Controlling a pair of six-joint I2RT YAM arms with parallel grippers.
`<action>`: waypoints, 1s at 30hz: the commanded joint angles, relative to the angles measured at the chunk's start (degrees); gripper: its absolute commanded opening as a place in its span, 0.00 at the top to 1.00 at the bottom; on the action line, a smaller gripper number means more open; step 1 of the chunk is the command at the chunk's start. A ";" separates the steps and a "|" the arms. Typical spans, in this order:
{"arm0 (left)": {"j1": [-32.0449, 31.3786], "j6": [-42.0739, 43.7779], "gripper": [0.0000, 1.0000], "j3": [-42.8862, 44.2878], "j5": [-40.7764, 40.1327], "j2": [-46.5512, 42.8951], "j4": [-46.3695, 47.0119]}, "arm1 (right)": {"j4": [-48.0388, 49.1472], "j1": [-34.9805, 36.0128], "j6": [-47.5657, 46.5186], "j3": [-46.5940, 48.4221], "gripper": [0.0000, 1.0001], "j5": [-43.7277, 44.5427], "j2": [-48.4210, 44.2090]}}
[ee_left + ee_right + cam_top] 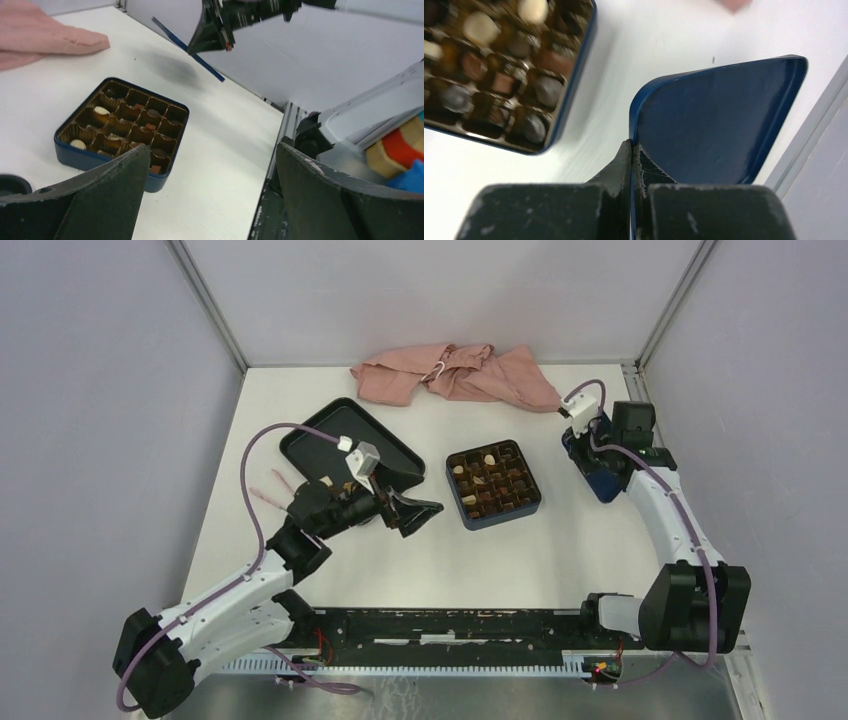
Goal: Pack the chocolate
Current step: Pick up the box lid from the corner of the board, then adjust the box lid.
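The chocolate [489, 459] fills cells of the brown grid in the dark blue box [527, 507] at the table's middle; cream and brown pieces [101, 110] [479, 27] show in both wrist views. My right gripper [633, 150] is shut on the rim of the box's blue lid [719, 115] and holds it off the table, to the right of the box [574, 87]. From the left wrist the lid [190, 50] appears edge-on under that gripper [215, 30]. My left gripper [415, 512] hovers open and holds nothing, just left of the box [80, 157].
A black rimmed tray [340, 430] lies left of the box, its near end under my left wrist. A crumpled pink cloth [450, 375] lies along the back edge. The right wall's rail [809, 135] runs close to the lid.
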 commanded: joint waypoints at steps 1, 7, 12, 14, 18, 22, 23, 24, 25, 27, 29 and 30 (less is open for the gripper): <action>-3.28 21.01 0.00 5.56 1.47 2.74 0.27 | -1.23 0.10 0.53 7.39 1.00 -12.57 -2.13; -6.02 37.76 0.00 11.40 1.35 5.98 -8.92 | -2.53 0.50 1.17 11.95 1.00 -25.88 -1.87; -7.33 49.73 0.00 13.99 1.63 7.74 -12.53 | -6.63 2.46 -2.89 14.76 1.00 -32.52 -1.09; -7.82 53.44 0.00 14.77 1.26 8.39 -13.53 | -8.99 4.54 -5.61 15.98 1.00 -33.47 -1.17; -8.91 58.64 0.00 15.75 -0.85 8.97 -13.69 | -14.35 9.19 -11.54 18.27 1.00 -34.26 -1.51; -9.17 63.18 0.00 17.20 -1.08 9.55 -14.14 | -18.98 14.96 -16.13 20.46 1.00 -35.26 -1.03; -9.26 64.56 0.00 17.71 -1.26 9.75 -14.35 | -20.01 16.59 -17.04 20.93 1.00 -35.52 -0.80; -9.36 65.50 0.00 18.13 -1.46 9.80 -14.67 | -20.68 18.12 -17.81 21.43 1.00 -35.64 -0.53; -9.38 66.31 0.00 18.47 -1.65 9.79 -14.88 | -21.16 19.58 -18.25 21.80 1.00 -35.64 -0.22; -9.48 67.84 0.00 19.03 -1.80 9.76 -15.39 | -22.43 22.03 -19.38 22.70 1.00 -36.00 0.30; -9.51 69.25 0.01 19.54 -1.84 9.90 -16.10 | -23.57 24.20 -20.11 23.79 1.00 -36.55 1.02; -9.50 69.82 0.01 19.73 -1.91 9.93 -16.54 | -24.44 25.12 -20.53 24.40 1.00 -36.95 1.52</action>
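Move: The right hand, still pinching the lid's edge, has the chocolate box about 18 cm to its left, some 3 cm back and 11 cm below. The pink cloth lies some 30 cm ahead and 26 cm to the left, and the dark tray roughly 34 cm to the left of the box and 10 cm farther out. From the left hand the box is about 11 cm ahead, 15 cm to the right and 24 cm below. Upward first, then mostly leftward and drawing back, the right hand carries the pinched lid some 20 cm left and 12 cm higher, to above the chocolate box, swinging about 55 degrees counter-clockwise with some roll. The open, empty left hand edges about 4 cm right, rises slightly and rolls about 60 degrees around its finger line. ##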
